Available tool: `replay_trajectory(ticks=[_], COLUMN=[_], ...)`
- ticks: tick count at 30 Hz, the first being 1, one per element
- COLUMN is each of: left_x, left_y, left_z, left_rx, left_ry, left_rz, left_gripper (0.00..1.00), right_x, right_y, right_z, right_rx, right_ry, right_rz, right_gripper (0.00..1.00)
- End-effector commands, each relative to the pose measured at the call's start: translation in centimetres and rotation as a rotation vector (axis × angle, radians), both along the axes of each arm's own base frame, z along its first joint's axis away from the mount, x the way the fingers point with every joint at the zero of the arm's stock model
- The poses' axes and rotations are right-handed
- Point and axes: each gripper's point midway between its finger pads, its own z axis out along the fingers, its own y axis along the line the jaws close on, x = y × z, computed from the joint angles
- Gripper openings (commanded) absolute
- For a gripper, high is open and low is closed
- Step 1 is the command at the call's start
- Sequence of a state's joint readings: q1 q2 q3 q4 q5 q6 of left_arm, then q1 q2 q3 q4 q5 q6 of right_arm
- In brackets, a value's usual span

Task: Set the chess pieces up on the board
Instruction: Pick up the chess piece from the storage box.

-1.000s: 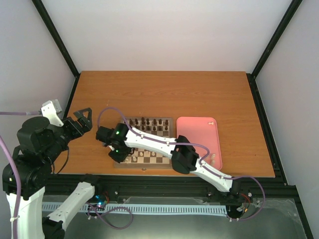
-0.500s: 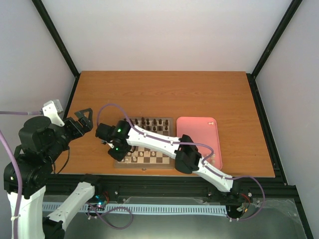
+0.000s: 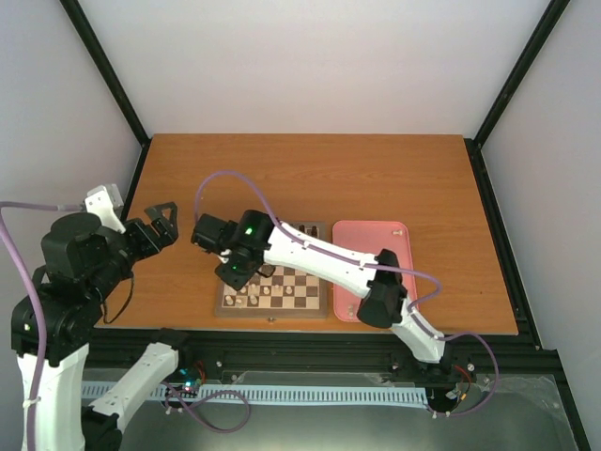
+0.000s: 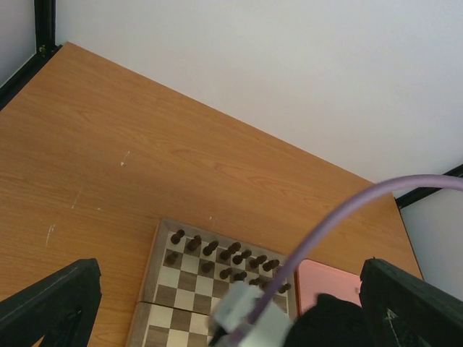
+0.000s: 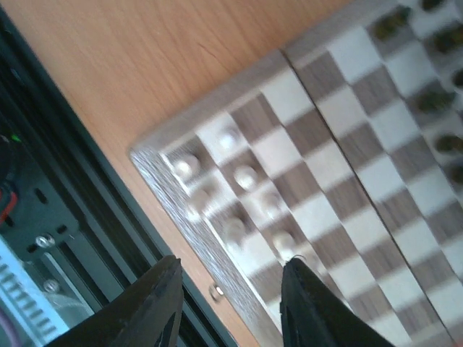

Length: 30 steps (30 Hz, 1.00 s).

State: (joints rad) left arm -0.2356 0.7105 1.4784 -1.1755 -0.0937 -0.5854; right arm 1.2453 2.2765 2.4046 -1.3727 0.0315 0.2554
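The board [image 3: 299, 285] lies near the table's front edge. Several cream-white chess pieces [image 5: 244, 176] stand in its two near rows at the left corner, blurred in the right wrist view; from above they show as the pieces [image 3: 255, 297]. My right gripper [image 5: 231, 307] hovers above that corner, open, with nothing between its fingers; in the top view this gripper [image 3: 233, 271] covers the board's left side. My left gripper [image 3: 158, 222] hangs left of the board, wide open and empty. In its wrist view the left gripper [image 4: 231, 318] frames the board [image 4: 163, 285].
Dark brown chessmen [image 4: 226, 254] fill the board's two far rows. A pink tray [image 3: 379, 246] lies right of the board, and a small white piece [image 3: 398, 229] lies at its far edge. The right arm's purple cable [image 4: 340, 217] crosses the left wrist view. The black frame rail [image 5: 65, 217] runs beside the board.
My right gripper has opened wider and lifted off the board's left edge, drawing back over it while its elbow swung right. The left arm has barely shifted.
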Motion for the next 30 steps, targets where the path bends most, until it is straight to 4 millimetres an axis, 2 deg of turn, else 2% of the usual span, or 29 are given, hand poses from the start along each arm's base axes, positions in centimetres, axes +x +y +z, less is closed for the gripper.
replay_trajectory(ticks=[1,5,6,9,15,17,20,23,30], left_x=[0.6,1.5,1.7,2.5,4.3,4.9,5.6,6.1,6.7], left_y=[0.0,-0.5,-0.7,-1.2,-2.2,-2.6,-3.0,-3.4,-4.1], left_z=[0.8,0.8,0.8,0.7,-0.5,-1.0,-1.9,-3.1,-5.6], left_rx=[0.037,0.048,0.049,0.046,0.031,0.024,0.026,0.018,0.002], left_ry=[-0.005,0.009,0.011,0.018,0.043,0.055,0.077,0.108,0.159], left_rz=[-0.008,-0.033,-0.039,-0.055,-0.085,-0.098,-0.112,-0.122,-0.144], left_gripper=[1.0,1.0,1.0,1.0,1.0,1.0,1.0,1.0,1.0], right_x=[2.6,4.6,4.9,5.8,4.8,3.7,2.3,1.1,-1.1], right_y=[-5.5,-11.1,-12.7,-17.8,-30.3,-33.1,-35.9,-37.7,-40.0], right_z=[2.0,1.9,2.6,2.6,-0.4,-1.3,-2.5,-3.6,-6.0], right_rx=[-0.08,-0.143,-0.136,-0.149,-0.25,-0.27,-0.286,-0.302,-0.285], right_ry=[-0.101,-0.12,-0.126,-0.091,0.044,0.095,0.128,0.153,0.237], right_rz=[-0.133,-0.268,-0.307,-0.454,-0.777,-0.861,-0.953,-1.021,-1.128], right_gripper=[0.41,0.42,0.42,0.42,0.41,0.41,0.41,0.4,0.39])
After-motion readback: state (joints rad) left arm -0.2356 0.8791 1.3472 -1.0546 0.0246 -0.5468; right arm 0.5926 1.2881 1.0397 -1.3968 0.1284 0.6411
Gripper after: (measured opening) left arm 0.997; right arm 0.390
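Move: The remaining white chess pieces, a loose cluster in the near right corner of the pink tray, lie about 40 cm right of the right hand, 2 cm back and some 14 cm below it. Two more white pieces stand in the tray some 29 cm right and 4 cm back; a lone one lies roughly 43 cm right and 18 cm ahead. The board's middle is 8 cm right, 8 cm ahead. From the left hand, the cluster is some 50 cm right, 3 cm back, far below. Rightward in one fast sweep of about 40 cm, the empty right hand leaves the board for the near right piece cluster, bowing forward on the way and coming back, then sinking as it slows; it turns some 60 degrees clockwise, fingers part-open and pointing down. The empty left hand eases forward, down and slightly right, tipping down a little, fingers wide. ##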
